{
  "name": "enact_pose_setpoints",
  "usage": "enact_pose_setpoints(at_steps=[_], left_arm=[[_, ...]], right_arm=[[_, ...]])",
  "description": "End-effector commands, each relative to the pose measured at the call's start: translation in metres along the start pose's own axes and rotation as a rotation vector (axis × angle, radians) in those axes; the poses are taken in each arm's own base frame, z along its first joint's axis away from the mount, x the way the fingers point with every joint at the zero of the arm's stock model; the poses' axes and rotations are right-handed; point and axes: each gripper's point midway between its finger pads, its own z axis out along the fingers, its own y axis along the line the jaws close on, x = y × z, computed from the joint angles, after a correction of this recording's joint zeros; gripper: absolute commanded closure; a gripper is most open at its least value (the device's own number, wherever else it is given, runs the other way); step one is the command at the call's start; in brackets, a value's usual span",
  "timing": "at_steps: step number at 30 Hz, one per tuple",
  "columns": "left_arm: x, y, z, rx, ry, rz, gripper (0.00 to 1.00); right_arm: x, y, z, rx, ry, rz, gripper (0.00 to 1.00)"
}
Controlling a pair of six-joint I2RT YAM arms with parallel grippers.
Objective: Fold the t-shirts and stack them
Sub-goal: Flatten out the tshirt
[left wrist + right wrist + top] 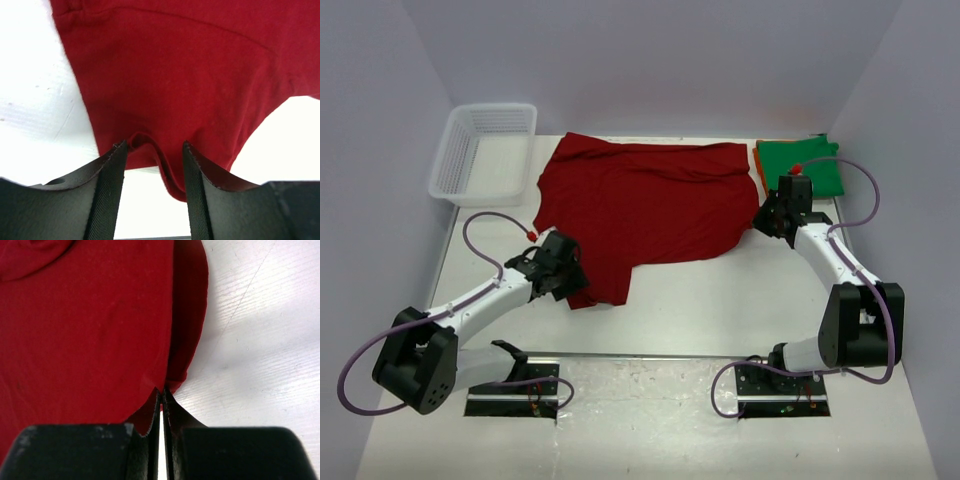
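The dark red t-shirt (650, 200) lies spread across the middle of the white table, with one part hanging toward the near left. My left gripper (572, 283) is at that near-left corner. In the left wrist view its jaws stand apart around a raised fold of the red hem (165, 165), with white table showing between them, so the left gripper (154, 147) is open. My right gripper (761, 218) is at the shirt's right edge. The right gripper (163, 390) is shut on the edge of the red cloth (85, 330). A folded green t-shirt (802, 166) lies at the back right on an orange one (758, 163).
A white mesh basket (485, 150) stands at the back left corner. Bare table (720, 300) shows between the shirt and the arm bases. Grey walls close in the left, back and right sides.
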Motion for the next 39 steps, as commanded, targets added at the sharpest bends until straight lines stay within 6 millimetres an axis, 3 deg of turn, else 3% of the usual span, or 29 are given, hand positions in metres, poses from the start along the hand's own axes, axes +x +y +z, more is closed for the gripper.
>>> enact_pose_setpoints(at_steps=[1, 8, 30, 34, 39], left_arm=[[0.002, 0.001, -0.007, -0.011, 0.019, 0.024, 0.51], [0.010, 0.018, -0.005, -0.108, 0.064, 0.037, 0.57], [0.009, 0.020, 0.012, -0.180, 0.100, 0.084, 0.64], [0.003, 0.017, 0.013, -0.183, 0.084, 0.089, 0.73], [-0.001, 0.016, 0.013, -0.186, 0.071, 0.097, 0.76]], right_arm=[[-0.017, 0.009, -0.012, -0.024, -0.062, -0.017, 1.00], [-0.017, 0.009, -0.013, -0.025, -0.063, -0.017, 1.00], [-0.016, 0.015, -0.018, -0.067, -0.065, -0.020, 1.00], [-0.016, 0.016, -0.017, -0.072, -0.062, -0.022, 1.00], [-0.013, 0.020, -0.016, -0.084, -0.051, -0.028, 1.00]])
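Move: The left hand hovers over the near-left corner of the red t-shirt. The raised crease beside that corner, which its half-open fingers straddle, lies about 2 cm back, 1 cm to the left and 3 cm below. The flap's other near corner is some 10 cm to the hand's right and 2 cm back; the white basket stands about 30 cm ahead and 20 cm left. From the right hand, the crease lies roughly 42 cm left, 16 cm back and 10 cm lower. The left hand eases back and to its left by about 2 cm while sinking some 2.5 cm in all onto the t-shirt's near-left crease, its fingers tipping about 15 degrees towards straight down and narrowing from half open to about a quarter, one on each side of the crease, to pinch the cloth. The right hand keeps its shut grip on the t-shirt's right-hand corner, holding still at first and then rising only about 1 cm. ##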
